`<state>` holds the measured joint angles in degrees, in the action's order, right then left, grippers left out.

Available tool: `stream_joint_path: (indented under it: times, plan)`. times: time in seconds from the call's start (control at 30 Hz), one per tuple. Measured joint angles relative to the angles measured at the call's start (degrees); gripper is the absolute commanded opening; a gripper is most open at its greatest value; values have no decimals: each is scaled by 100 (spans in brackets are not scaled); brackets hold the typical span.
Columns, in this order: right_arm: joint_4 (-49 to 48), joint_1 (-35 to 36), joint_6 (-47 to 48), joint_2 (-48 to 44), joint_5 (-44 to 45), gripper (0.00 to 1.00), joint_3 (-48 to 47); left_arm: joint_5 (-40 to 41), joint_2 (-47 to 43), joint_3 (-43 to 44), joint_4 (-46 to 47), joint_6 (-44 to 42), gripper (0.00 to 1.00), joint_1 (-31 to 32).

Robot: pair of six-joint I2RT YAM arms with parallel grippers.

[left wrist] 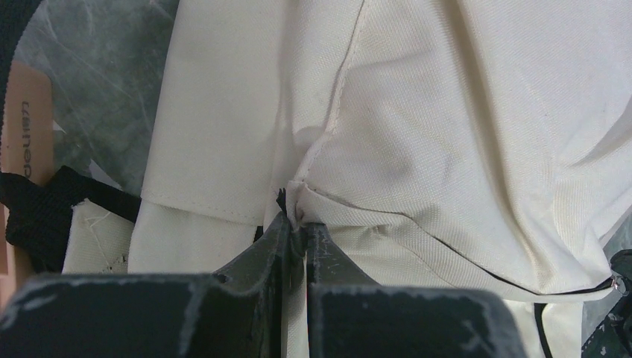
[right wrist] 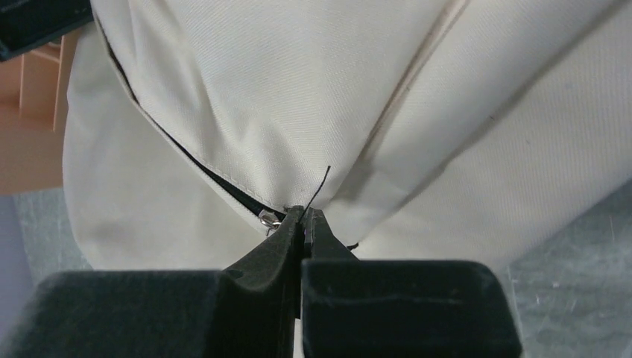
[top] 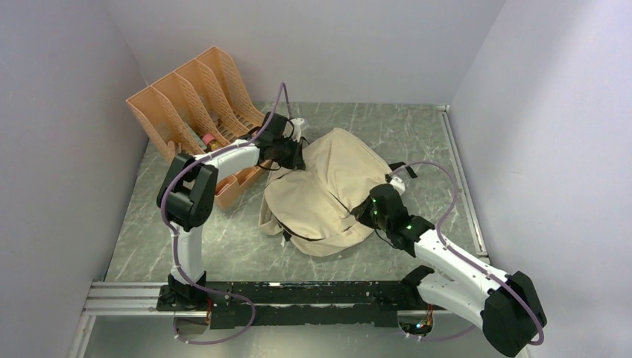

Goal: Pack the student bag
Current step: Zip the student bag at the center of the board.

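The student bag, a beige fabric backpack, lies bulging in the middle of the table. My left gripper sits at its far left edge; in the left wrist view the left gripper is shut on a pinched fold of the bag's fabric. My right gripper is at the bag's near right side. In the right wrist view the right gripper is shut at the bag's black zipper line, beside the metal slider. A thin black cord rises from between its tips.
An orange plastic file organizer stands at the back left, touching the left arm, with a small red-capped item in it. A black strap lies by the bag. White walls close in on three sides; a metal rail runs along the near edge.
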<state>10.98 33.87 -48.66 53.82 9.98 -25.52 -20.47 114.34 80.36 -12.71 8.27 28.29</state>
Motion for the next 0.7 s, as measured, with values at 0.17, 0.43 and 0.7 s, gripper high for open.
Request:
stream_joint_path:
  times: [0.17,0.43,0.7]
  plan:
    - [385,0,-597,-52,160,0,-61,50,0,57,-98,9,5,22]
    - [549,11,-699,-686,361,27,81,92,0,59,-83,-17,21,33]
    - [905,9,118,-920,688,44,-286,61,-273,87,-98,-48,56,-157]
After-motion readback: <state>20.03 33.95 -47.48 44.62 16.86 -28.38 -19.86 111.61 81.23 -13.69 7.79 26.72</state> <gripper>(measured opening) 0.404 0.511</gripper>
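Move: The right fingers hold the cord of the zip slider at the bag's near right end; the slider itself sits about 2 cm to their left and 1 cm lower. The bag corner at the zip's far end, pinched by the left fingers, is about 15 cm ahead and 18 cm left of the right hand. The black strap lies some 13 cm ahead, 15 cm right, 7 cm lower. From the left hand, the slider is roughly 15 cm back and 17 cm right, a little lower. Up and to its right goes the right hand, after a last small pull back and right on the zip cord: the fingers open to less than half, let go of the cord and rise about 4 cm above the bag. The left hand holds the bag corner still at first, then opens about halfway, releases the cloth and lifts some 3 cm, edging forward and left. ##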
